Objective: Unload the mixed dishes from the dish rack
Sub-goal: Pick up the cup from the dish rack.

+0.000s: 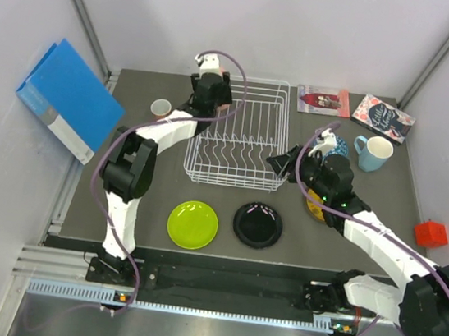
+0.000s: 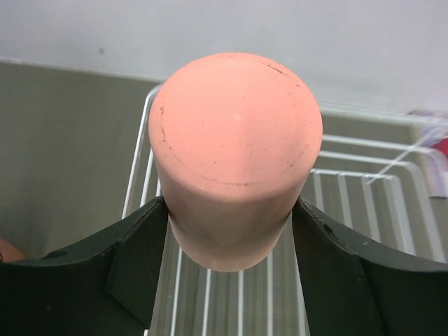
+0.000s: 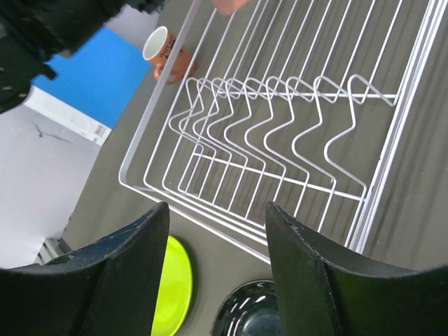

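Observation:
The white wire dish rack stands mid-table with bare tines. Over its far left corner my left gripper is shut on a salmon cup; in the left wrist view its flat base faces the camera, both fingers press its sides, and the rack lies below. A second cup stands on the table left of the rack. My right gripper hangs open and empty at the rack's near right corner. The lime-green plate, black plate and light blue mug rest on the table.
A blue binder leans at the left edge. Two books lie at the back right. A red object sits far right. A patterned bowl and a yellow plate are partly hidden by my right arm.

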`<state>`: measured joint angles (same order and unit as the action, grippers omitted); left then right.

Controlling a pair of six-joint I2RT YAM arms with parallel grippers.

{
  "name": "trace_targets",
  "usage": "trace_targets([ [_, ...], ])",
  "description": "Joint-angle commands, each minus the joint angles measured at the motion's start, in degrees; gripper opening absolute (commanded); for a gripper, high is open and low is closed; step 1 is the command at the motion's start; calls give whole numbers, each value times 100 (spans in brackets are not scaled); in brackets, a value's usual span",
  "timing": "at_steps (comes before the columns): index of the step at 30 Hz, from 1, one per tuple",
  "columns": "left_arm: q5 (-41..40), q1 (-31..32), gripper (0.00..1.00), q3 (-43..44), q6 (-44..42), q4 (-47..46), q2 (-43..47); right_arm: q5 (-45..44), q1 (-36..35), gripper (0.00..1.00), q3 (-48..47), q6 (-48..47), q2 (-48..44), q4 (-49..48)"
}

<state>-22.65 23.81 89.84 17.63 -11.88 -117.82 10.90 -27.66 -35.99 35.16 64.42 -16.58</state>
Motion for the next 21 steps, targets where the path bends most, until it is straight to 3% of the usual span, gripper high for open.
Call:
trace_targets([
  [1, 357, 149, 0, 129, 83, -228, 1041, -149, -90, 57, -250, -35, -509, 102],
  [3, 717, 194, 0, 244, 153, -44, 1348, -289, -82, 57, -356, -53, -754, 259],
  [7, 1806, 194, 0, -124, 1072, 37, 2199, -579, -90, 57, -470, -105, -1177, 427],
  [8, 2104, 176, 0, -282, 1294, -233, 2341, -632, -82, 57, -488, -114, -1247, 471],
  [9, 2916, 150, 0, -579, 1513, -401, 2473, -641, -82, 57, -540, -123, -1361, 550],
  [14, 4636, 97, 0, -1188, 3113, -1289, 2984, -650, -82, 57, -611, -158, -1634, 744],
  [17, 5393, 97, 0, -1661, 4377, -2377, 3063, -641, -82, 57, -603, -158, -1836, 814],
  [18, 5516, 97, 0, -2020, 4764, -3338, 3063, -641, -90, 57, -594, -158, -1924, 823],
  [19, 5718, 97, 0, -2206, 5577, -3826, 2994, -641, -82, 57, -585, -167, -1968, 823],
  [21, 5886, 97, 0, -2636, 6372, -4880, 2836, -598, -73, 57, -559, -150, -2065, 770],
])
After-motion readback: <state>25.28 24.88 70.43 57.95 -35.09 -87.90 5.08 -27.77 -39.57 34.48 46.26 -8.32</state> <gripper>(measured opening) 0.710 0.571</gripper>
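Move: The left gripper already holds the upside-down pink cup over the back left of the dish rack. The empty right gripper, to which it is carried, is roughly 26 cm back, 20 cm right and 3 cm higher; the rack's middle lies 9 cm back, 10 cm right and the black plate 40 cm back, 19 cm right, both well below. From the right gripper the cup is about 27 cm ahead, 19 cm left and slightly lower. Lift the left gripper fast, some 23 cm, keeping the pink cup pinched, and from the rise swing back about 19 cm and 10 cm right towards the right gripper. Turn the wrist nearly 50 degrees clockwise while rolling its left side down as much. Raise the right gripper about 10 cm, fingers tipping up slightly and staying part-open. ##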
